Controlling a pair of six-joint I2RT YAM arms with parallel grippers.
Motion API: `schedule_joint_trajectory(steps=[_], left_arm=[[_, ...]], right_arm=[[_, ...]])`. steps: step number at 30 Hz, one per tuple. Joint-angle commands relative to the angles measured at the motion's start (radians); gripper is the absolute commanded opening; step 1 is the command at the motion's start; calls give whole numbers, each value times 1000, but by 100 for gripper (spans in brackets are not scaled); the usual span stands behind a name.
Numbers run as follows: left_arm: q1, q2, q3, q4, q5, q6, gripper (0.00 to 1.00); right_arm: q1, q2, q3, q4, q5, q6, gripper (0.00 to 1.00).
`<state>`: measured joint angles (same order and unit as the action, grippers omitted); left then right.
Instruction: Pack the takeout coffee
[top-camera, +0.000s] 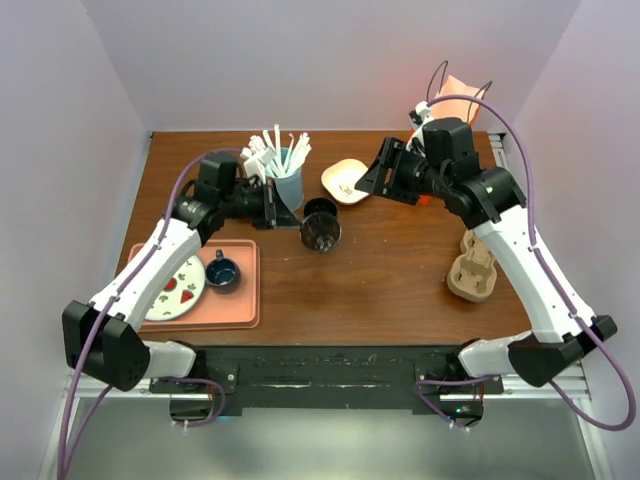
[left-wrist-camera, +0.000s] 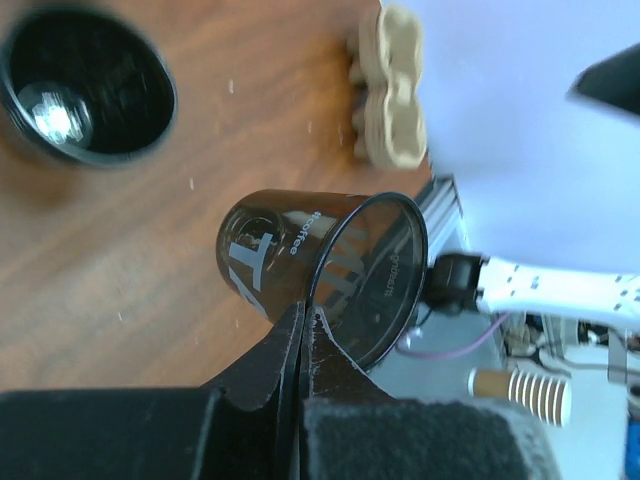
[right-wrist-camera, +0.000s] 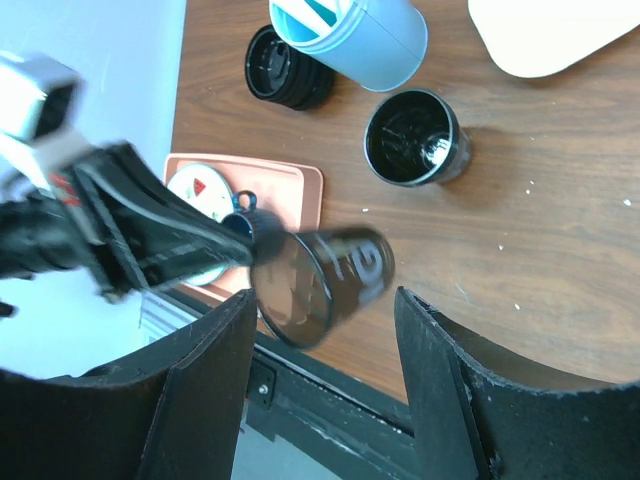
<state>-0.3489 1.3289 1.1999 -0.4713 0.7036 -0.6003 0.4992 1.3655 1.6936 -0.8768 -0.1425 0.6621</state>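
Observation:
A black tapered takeout coffee cup (left-wrist-camera: 275, 255) hangs on its side above the table, its mouth turned toward the table's front edge. My left gripper (left-wrist-camera: 303, 315) is shut on its rim. From above, the cup (top-camera: 320, 234) sits just off the left gripper (top-camera: 290, 215). I see no lid on it. My right gripper (right-wrist-camera: 325, 300) is open and empty, facing the cup (right-wrist-camera: 330, 280) from a short way off. In the top view the right gripper (top-camera: 372, 180) stands to the cup's right, apart from it. A round black lid stack (right-wrist-camera: 285, 70) lies by the tumbler.
A second black cup (right-wrist-camera: 415, 137) stands open on the wood. Behind it is a light blue tumbler (top-camera: 285, 182) of white straws. There is also a cream dish (top-camera: 345, 180), a cardboard cup carrier (top-camera: 475, 270) at the right, and a pink tray (top-camera: 240, 300) holding a plate (top-camera: 178, 290) and a blue mug (top-camera: 222, 270).

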Motion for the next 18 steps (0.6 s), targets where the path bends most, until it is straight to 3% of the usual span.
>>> schedule_joint_trajectory(steps=[1,8,18], left_arm=[[-30,-20,-101,60,13,3,0],[-88,9,-282,301,-9,-62,0],[-150,119,-338,404,-67,-56,0]], right_arm=[[-1,-46,-34,-5,18,-9,61],[1,-89,-103,21,18,11,62],[1,-115,-161,59,17,36,63]])
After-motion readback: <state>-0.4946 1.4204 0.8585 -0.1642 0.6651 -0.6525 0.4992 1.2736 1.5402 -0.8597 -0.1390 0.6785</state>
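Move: The left hand already pinches the rim of a see-through cup, whose middle hangs about 4 cm to its right and 2 cm lower. The bare table it goes for is roughly 5 cm back, 8 cm right and 17 cm below. The other black cup stands about 9 cm ahead and 5 cm right, the straw holder 17 cm ahead and 1 cm left, and the mug 4 cm back and 16 cm left, all some 15 cm lower. From the right hand, the bare spot is about 10 cm back, 6 cm left and 25 cm below. Mostly downward, about 12 cm, the left hand lowers the held cup towards the bare table on the near side of the other cup, drawing back some 4 cm and edging right about 3 cm. Its shut fingers keep their pinch on the rim while the wrist tips about 10 degrees further down. The empty right hand, still open, eases down and back by about 3 cm. ##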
